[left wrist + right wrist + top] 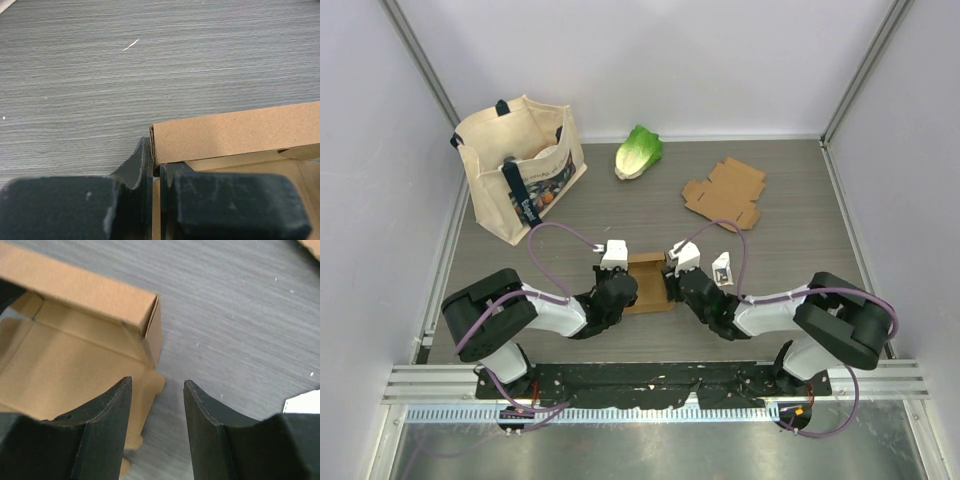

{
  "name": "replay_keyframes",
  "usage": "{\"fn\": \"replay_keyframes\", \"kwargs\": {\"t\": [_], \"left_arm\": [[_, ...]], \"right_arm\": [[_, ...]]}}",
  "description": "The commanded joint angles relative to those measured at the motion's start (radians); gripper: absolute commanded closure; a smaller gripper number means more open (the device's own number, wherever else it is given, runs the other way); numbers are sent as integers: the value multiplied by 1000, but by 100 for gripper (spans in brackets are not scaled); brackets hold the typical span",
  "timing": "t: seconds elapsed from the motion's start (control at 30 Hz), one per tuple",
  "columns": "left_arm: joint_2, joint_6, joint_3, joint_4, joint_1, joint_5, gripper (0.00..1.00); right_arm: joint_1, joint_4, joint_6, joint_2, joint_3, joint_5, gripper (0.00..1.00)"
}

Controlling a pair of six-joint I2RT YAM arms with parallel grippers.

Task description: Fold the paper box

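Observation:
The brown paper box (648, 283) lies partly folded on the table between my two grippers, its far wall standing up. My left gripper (623, 290) is at the box's left side. In the left wrist view the left gripper (156, 167) is shut on the thin left edge of the paper box (235, 132), with cardboard showing between the fingers. My right gripper (678, 286) is at the box's right side. In the right wrist view the right gripper (157, 382) is open and holds nothing, its left finger over the side flap of the paper box (75, 295).
A cream tote bag (520, 165) stands at the back left, with a lettuce head (638, 151) beside it. A flat cardboard blank (725, 193) lies at the back right. A small white object (722, 268) sits just right of my right gripper.

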Motion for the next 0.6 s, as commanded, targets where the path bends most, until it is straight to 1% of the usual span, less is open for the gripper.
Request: {"fn": "replay_keyframes", "kwargs": {"t": [0.0, 0.13, 0.23, 0.3, 0.33, 0.37, 0.4, 0.43, 0.47, 0.53, 0.57], "left_arm": [[-6, -8, 15, 7, -3, -35, 100], [-5, -5, 15, 10, -3, -35, 100], [-6, -4, 14, 11, -3, -35, 100], [-6, 2, 18, 11, -3, -34, 100], [-5, 7, 21, 11, -3, -30, 100], [-5, 13, 28, 8, -4, -30, 100], [-5, 18, 31, 7, -6, -30, 100], [-9, 16, 35, 1, -6, -33, 100], [-12, 12, 47, -28, -6, -32, 100], [-31, 1, 61, -77, -11, -32, 100], [-37, -2, 74, -90, -12, -40, 100]], "right_arm": [[-44, 127, -56, 56, 87, -44, 50], [-63, 147, -84, 127, 138, -49, 52], [-75, 167, -99, 193, 175, -57, 57], [-72, 165, -105, 224, 204, -31, 67], [-66, 170, -107, 262, 213, 42, 74], [-58, 184, -113, 280, 216, 102, 87], [-48, 196, -125, 303, 222, 152, 96], [-26, 220, -127, 346, 227, 205, 99], [-14, 233, -128, 369, 230, 338, 100], [29, 248, -133, 408, 250, 450, 100], [41, 262, -139, 450, 257, 535, 100]]}}
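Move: The right-hand end of the box's folded far wall lies about 5 cm ahead of my open right hand, some 2 cm to its left and level with it. From my left hand, already gripping the wall's other end, it is around 8 cm to the right and 1 cm farther out. From my right hand, the white card lies about 10 cm right, 3 cm ahead and 5 cm lower; the spare cardboard sheet about 19 cm ahead and 11 cm right, equally low. I drive my open right hand about 6 cm forward and some 3 cm left, fingers straddling the right-hand end of the folded far wall, and snap them shut to pinch it there. While closing I turn that wrist roughly 10 degrees clockwise and tip it up a little. My left hand stays put and keeps its pinch on the wall's left end. ##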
